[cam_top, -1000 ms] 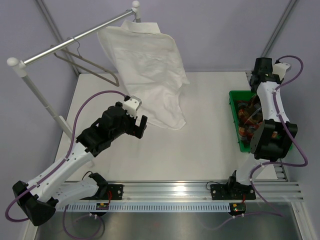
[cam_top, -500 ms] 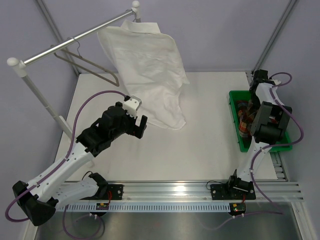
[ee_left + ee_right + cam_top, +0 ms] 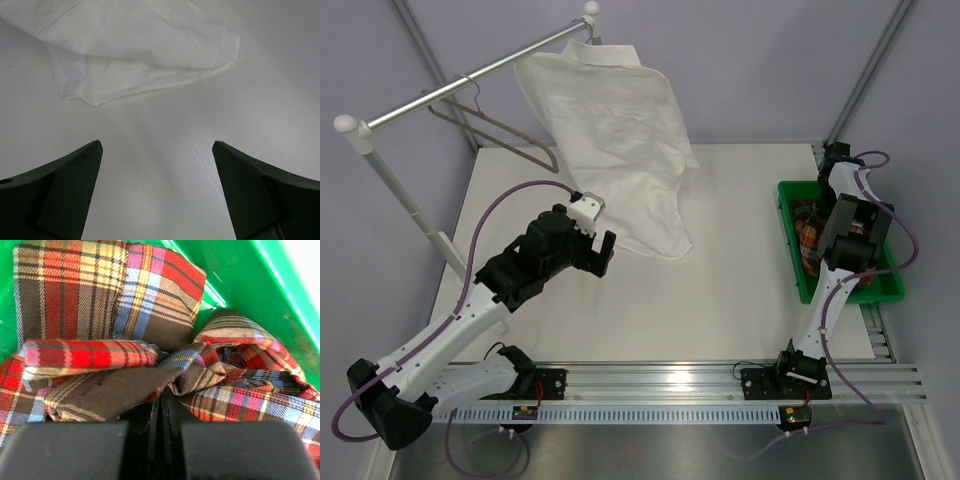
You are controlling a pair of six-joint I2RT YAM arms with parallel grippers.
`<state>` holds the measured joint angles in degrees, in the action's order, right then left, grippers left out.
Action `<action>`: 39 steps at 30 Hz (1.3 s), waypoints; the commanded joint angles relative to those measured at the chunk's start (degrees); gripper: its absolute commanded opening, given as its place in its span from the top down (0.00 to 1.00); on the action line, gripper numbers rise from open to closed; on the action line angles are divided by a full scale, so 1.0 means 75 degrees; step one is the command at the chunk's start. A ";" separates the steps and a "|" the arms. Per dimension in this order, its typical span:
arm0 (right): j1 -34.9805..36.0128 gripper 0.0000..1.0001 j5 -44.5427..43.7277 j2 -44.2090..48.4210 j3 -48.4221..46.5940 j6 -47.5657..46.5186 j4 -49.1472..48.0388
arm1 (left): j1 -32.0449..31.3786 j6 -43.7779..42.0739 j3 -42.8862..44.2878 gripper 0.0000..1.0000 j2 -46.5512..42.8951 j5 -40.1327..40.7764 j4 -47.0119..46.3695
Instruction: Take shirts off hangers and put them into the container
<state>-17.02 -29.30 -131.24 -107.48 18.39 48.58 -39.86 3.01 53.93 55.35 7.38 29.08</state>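
Note:
The off-white shirt (image 3: 615, 125) hangs from the rail, and its lower hem (image 3: 145, 45) lies on the table. Whatever holds it on the rail is hidden inside it. An empty wire hanger (image 3: 500, 130) hangs to its left. My left gripper (image 3: 600, 250) (image 3: 156, 145) stands open just in front of the hem, with nothing between its fingers. The red-orange plaid shirt (image 3: 100, 315) (image 3: 807, 238) lies bunched in the green container (image 3: 788, 225) (image 3: 250, 295). My right gripper (image 3: 161, 400) is down inside it, its jaws nearly together with plaid cloth pinched at the tips.
The silver rail (image 3: 470, 85) on white posts crosses the back left corner. The right arm (image 3: 850, 225) stands over the container at the table's right edge. Frame poles rise at the back. An aluminium base rail (image 3: 650, 380) runs along the near edge.
The right arm has folded down and lowered its wrist into the container with the plaid shirt. The left arm and the off-white shirt have not moved.

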 commanded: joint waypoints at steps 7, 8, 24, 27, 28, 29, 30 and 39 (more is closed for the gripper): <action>0.0007 0.52 0.0485 0.1301 -0.0013 0.0208 0.0004 | -0.0030 -0.0037 0.0098 0.01 0.0108 0.0130 -0.0174; 0.0007 0.47 0.0496 0.1489 0.0010 0.0196 -0.0020 | -0.0030 -0.0037 0.0098 0.01 0.0108 0.0130 -0.0163; 0.1423 0.11 0.1339 0.5401 0.2095 -0.0120 -0.0793 | -0.0030 -0.0014 0.0122 0.01 -0.0021 0.0083 -0.0163; 0.2253 0.11 0.1761 0.5988 0.2927 -0.0226 -0.0899 | -0.0030 -0.0014 0.0133 0.01 -0.0044 0.0060 -0.0151; 0.2570 0.12 0.2110 0.6095 0.3381 -0.0156 -0.0899 | -0.0030 -0.0002 0.0133 0.01 -0.0056 0.0059 -0.0151; 0.2713 0.12 0.2357 0.6189 0.3652 -0.0109 -0.0957 | -0.0030 -0.0002 0.0133 0.01 -0.0079 0.0059 -0.0151; 0.2969 0.12 0.2603 0.6341 0.3899 0.0007 -0.0981 | -0.0041 -0.0002 0.0133 0.01 -0.0068 0.0059 -0.0162; 0.3534 0.13 0.3859 0.6227 0.5601 -0.0061 -0.1356 | -0.0030 0.0021 0.0133 0.01 -0.0044 0.0059 -0.0163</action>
<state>9.26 -4.91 -84.27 -65.30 18.81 40.53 -39.86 3.03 53.93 55.94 7.38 29.95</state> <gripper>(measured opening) 0.871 0.988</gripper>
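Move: My right hand is low in the green container, near its far right corner, its nearly shut fingers in the plaid shirt; the container's middle lies about 10 cm back and 4 cm left. The bulk of the plaid shirt lies some 9 cm back and 5 cm left. The hanging white shirt is about 48 cm left, 4 cm farther out and 14 cm higher. From my left hand, the container is roughly 50 cm right, 3 cm ahead and 19 cm below. I open my right fingers wide to let go of the plaid shirt, lift nearly straight up about 20 cm out of the container, then sweep some 26 cm left over its left side towards the white shirt, drawing back and sinking again as my hand turns counter-clockwise. It ends open over the bare table beside the container. ##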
